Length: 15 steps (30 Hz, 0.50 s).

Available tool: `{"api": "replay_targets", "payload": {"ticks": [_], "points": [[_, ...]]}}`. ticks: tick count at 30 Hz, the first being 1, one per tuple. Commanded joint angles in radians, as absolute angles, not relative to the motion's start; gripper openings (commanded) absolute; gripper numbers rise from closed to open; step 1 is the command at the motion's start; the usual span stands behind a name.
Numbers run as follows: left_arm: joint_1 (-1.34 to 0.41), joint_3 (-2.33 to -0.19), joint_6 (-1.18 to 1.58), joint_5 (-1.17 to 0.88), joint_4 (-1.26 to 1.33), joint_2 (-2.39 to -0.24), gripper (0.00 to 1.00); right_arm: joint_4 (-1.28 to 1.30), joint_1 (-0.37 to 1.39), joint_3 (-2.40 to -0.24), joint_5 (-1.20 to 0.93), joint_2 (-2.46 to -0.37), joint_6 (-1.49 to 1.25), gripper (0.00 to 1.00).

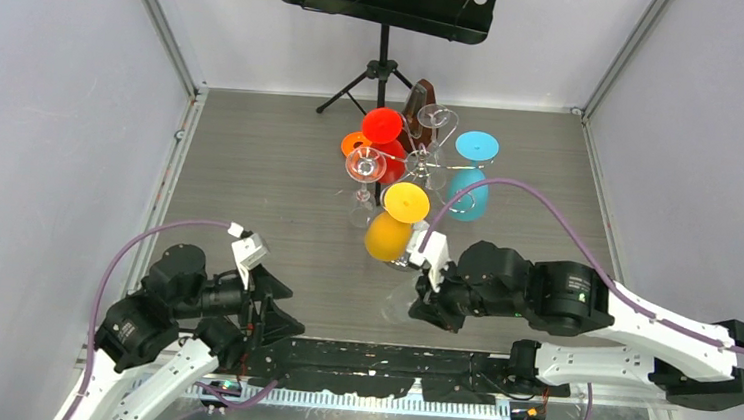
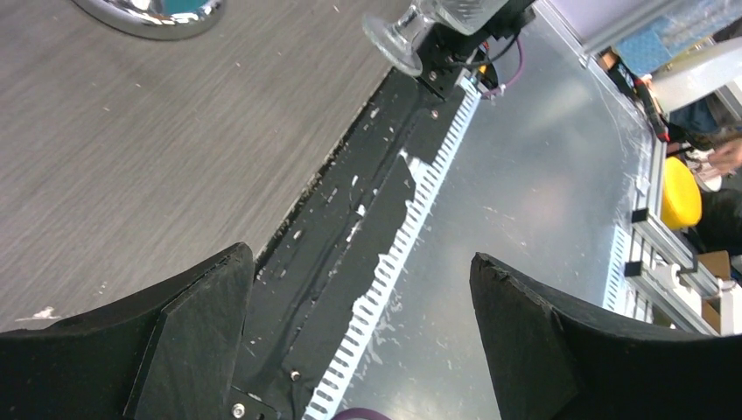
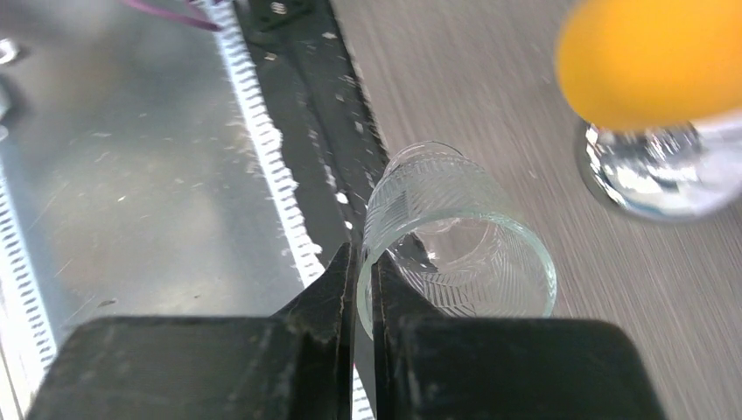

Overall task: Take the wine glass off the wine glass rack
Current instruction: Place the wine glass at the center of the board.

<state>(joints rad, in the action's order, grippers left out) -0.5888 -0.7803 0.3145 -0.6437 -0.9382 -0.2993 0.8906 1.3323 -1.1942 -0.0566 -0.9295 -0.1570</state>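
The chrome wine glass rack (image 1: 422,162) stands at mid-table with red (image 1: 382,131), orange (image 1: 355,147), blue (image 1: 470,183), yellow (image 1: 393,227) and clear (image 1: 364,167) glasses hanging on its arms. A clear ribbed wine glass (image 3: 455,254) is off the rack, tilted over the table's front edge. My right gripper (image 3: 361,262) is shut on its rim, one finger inside the bowl and one outside. From above, this glass (image 1: 401,298) shows faintly beside the right gripper (image 1: 428,297). My left gripper (image 2: 360,255) stands wide open and empty near the front edge.
A black music stand (image 1: 388,11) on a tripod is at the back. The rack's round mirror base (image 3: 656,171) sits just behind the held glass, under the yellow glass (image 3: 652,61). A black strip and metal rail (image 2: 411,201) run along the near edge.
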Motion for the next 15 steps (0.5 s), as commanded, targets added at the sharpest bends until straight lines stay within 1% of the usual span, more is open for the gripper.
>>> {"api": "replay_targets", "payload": {"ticks": [1, 5, 10, 15], "points": [[-0.586, -0.795, 0.327, -0.574, -0.836, -0.324, 0.91, 1.005, 1.333, -1.252, 0.210, -0.889, -0.304, 0.06], [-0.586, -0.791, 0.313, -0.544, -0.825, -0.339, 0.91, 1.079, 1.268, -1.232, 0.289, -0.866, -0.363, 0.06], [-0.585, -0.773, 0.311, -0.525, -0.816, -0.346, 0.91, 1.084, 1.081, -1.175, 0.299, -0.817, -0.360, 0.06], [-0.585, -0.776, 0.327, -0.457, -0.816, -0.342, 0.91, 1.077, 0.899, -1.154, 0.345, -0.774, -0.337, 0.06]]}}
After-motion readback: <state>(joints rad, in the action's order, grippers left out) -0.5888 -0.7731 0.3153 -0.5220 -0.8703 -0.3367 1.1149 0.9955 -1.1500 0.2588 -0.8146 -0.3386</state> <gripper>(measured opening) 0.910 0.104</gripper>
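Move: The wine glass is already in the right hand's fingers; the open board beside the rack, where it seems headed, lies about 13 cm ahead, 12 cm to the right and 25 cm below. The rack's middle stands some 20 cm ahead, level sideways, its yellow glass about 14 cm ahead and 6 cm left, its blue glass 24 cm ahead and 10 cm right. From the left hand that spot is about 13 cm ahead and 37 cm right. Right hand carries the wine glass about 14 cm rightward and forward, turning 40 degrees clockwise; open left eases forward. ##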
